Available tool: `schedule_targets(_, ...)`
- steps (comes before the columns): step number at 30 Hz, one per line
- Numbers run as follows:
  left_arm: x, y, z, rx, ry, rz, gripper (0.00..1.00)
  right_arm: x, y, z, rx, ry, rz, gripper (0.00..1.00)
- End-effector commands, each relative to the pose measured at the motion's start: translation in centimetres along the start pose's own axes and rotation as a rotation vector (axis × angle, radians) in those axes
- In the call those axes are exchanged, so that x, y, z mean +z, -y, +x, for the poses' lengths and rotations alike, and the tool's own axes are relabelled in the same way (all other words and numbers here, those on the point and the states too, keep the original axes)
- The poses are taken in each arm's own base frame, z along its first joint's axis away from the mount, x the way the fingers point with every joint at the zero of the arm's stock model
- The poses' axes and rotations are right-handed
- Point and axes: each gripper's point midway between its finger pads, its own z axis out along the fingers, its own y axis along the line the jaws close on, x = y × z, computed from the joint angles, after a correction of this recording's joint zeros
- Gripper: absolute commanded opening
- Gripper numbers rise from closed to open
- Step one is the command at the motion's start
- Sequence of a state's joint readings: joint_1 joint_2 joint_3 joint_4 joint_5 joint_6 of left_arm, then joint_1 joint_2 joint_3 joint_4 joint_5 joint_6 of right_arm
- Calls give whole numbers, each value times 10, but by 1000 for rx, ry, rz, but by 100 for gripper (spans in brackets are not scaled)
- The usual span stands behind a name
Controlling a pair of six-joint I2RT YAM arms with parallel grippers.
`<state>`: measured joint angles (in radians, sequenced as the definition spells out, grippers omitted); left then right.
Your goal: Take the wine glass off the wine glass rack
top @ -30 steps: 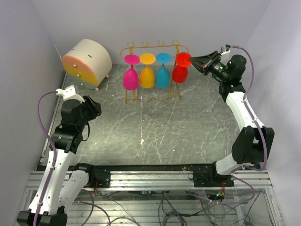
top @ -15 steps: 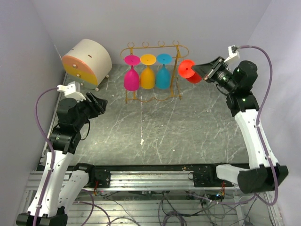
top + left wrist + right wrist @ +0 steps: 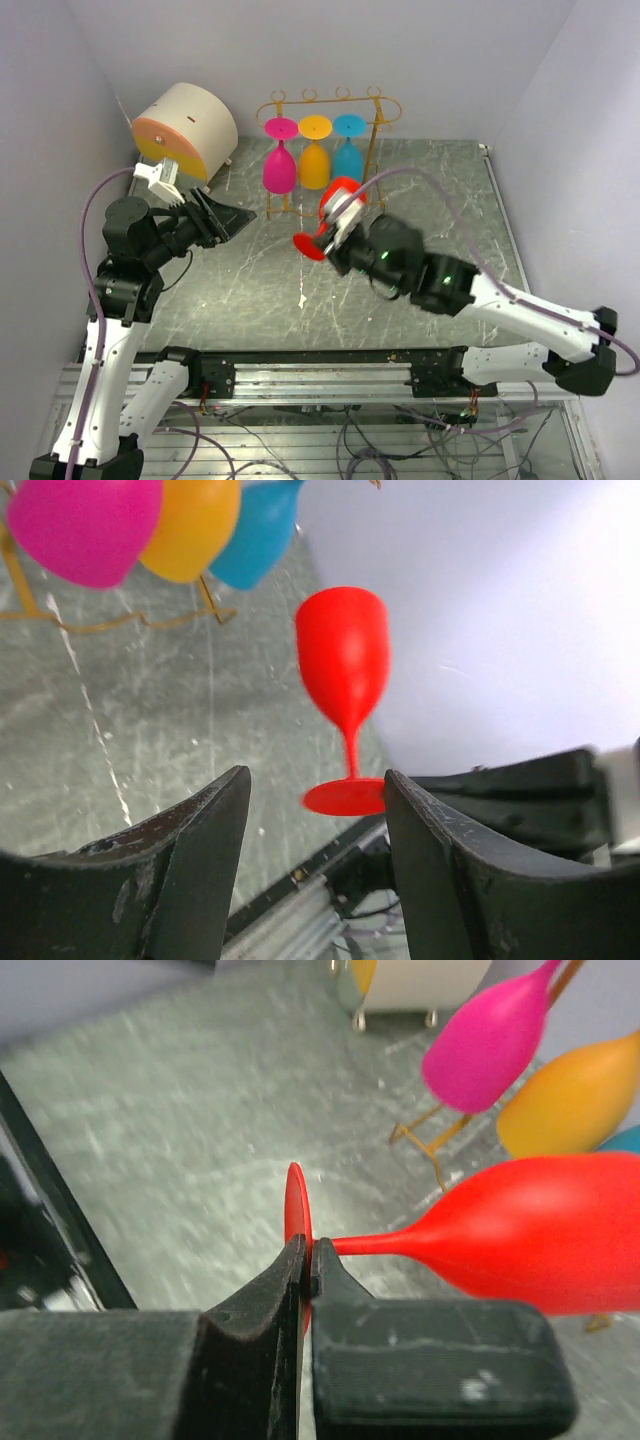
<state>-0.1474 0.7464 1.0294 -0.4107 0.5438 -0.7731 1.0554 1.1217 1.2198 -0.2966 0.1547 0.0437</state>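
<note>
The red wine glass (image 3: 338,203) is off the golden wire wine glass rack (image 3: 377,128) and hangs in the air over the table's middle, in front of the rack. My right gripper (image 3: 320,240) is shut on the rim of its round foot (image 3: 296,1200), with the bowl (image 3: 540,1235) pointing up. A pink (image 3: 278,167), an orange (image 3: 314,162) and a blue glass (image 3: 348,157) hang upside down on the rack. My left gripper (image 3: 238,214) is open and empty, left of the red glass (image 3: 343,660) and pointing at it from a distance.
A cream round drawer box (image 3: 185,125) with coloured fronts stands at the back left beside the rack. Walls close in the table on the left, back and right. The metal rail with the arm bases (image 3: 330,365) runs along the near edge.
My right arm has swung the red glass from the rack's right end down to the table's middle. The left gripper has turned toward the centre and opened wider.
</note>
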Motion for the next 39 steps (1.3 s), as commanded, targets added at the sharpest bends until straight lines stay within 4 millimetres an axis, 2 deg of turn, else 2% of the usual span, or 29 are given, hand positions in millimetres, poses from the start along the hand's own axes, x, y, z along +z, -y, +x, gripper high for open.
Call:
schedule_targets(1,-22,27,16,-116,-80,58,67,-7,16,10,-340,-10,325,0)
schedule_targets(5,-27,22,32,-227,-152,8,66,-10,1,12,-478,24,357,0)
schedule_targets(9,-27,24,51,-380,-211,66,65,-15,-10,14,-594,100,363,0)
schedule_targets(14,-25,12,68,-508,-231,54,66,-15,-29,10,-666,221,297,0)
schedule_targets(21,-21,3,72,-549,-242,18,66,-1,-64,11,-731,296,180,0)
schedule_targets(28,-16,2,72,-616,-240,25,66,16,-86,3,-760,340,147,0)
schedule_targets(39,-14,-4,80,-652,-271,16,66,26,-99,1,-809,379,160,0)
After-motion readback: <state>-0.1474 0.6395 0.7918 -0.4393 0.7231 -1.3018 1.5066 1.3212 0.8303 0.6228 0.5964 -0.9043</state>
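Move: About 18 cm to the left hand's right and 4 cm ahead, roughly level with it, is the red wine glass; the pink glass hangs some 23 cm ahead, 8 cm right and 9 cm lower, the yellow one 8 cm right of the pink. For the right hand, already pinching the red glass's foot (glass middle 6 cm ahead, 3 cm right, 2 cm up), the left gripper is about 15 cm left, 3 cm ahead, 2 cm up; the yellow glass is 25 cm ahead, 1 cm left, 8 cm down, the blue 8 cm right of the yellow. Keeping its pinch on the red glass's foot, the right hand first sinks about 5 cm and draws back, then goes left towards the left gripper, its wrist turning some 50 degrees so that the bowl swings up. The left hand, fingers staying open, comes back and down to meet the foot, tipping about 30 degrees downward. ##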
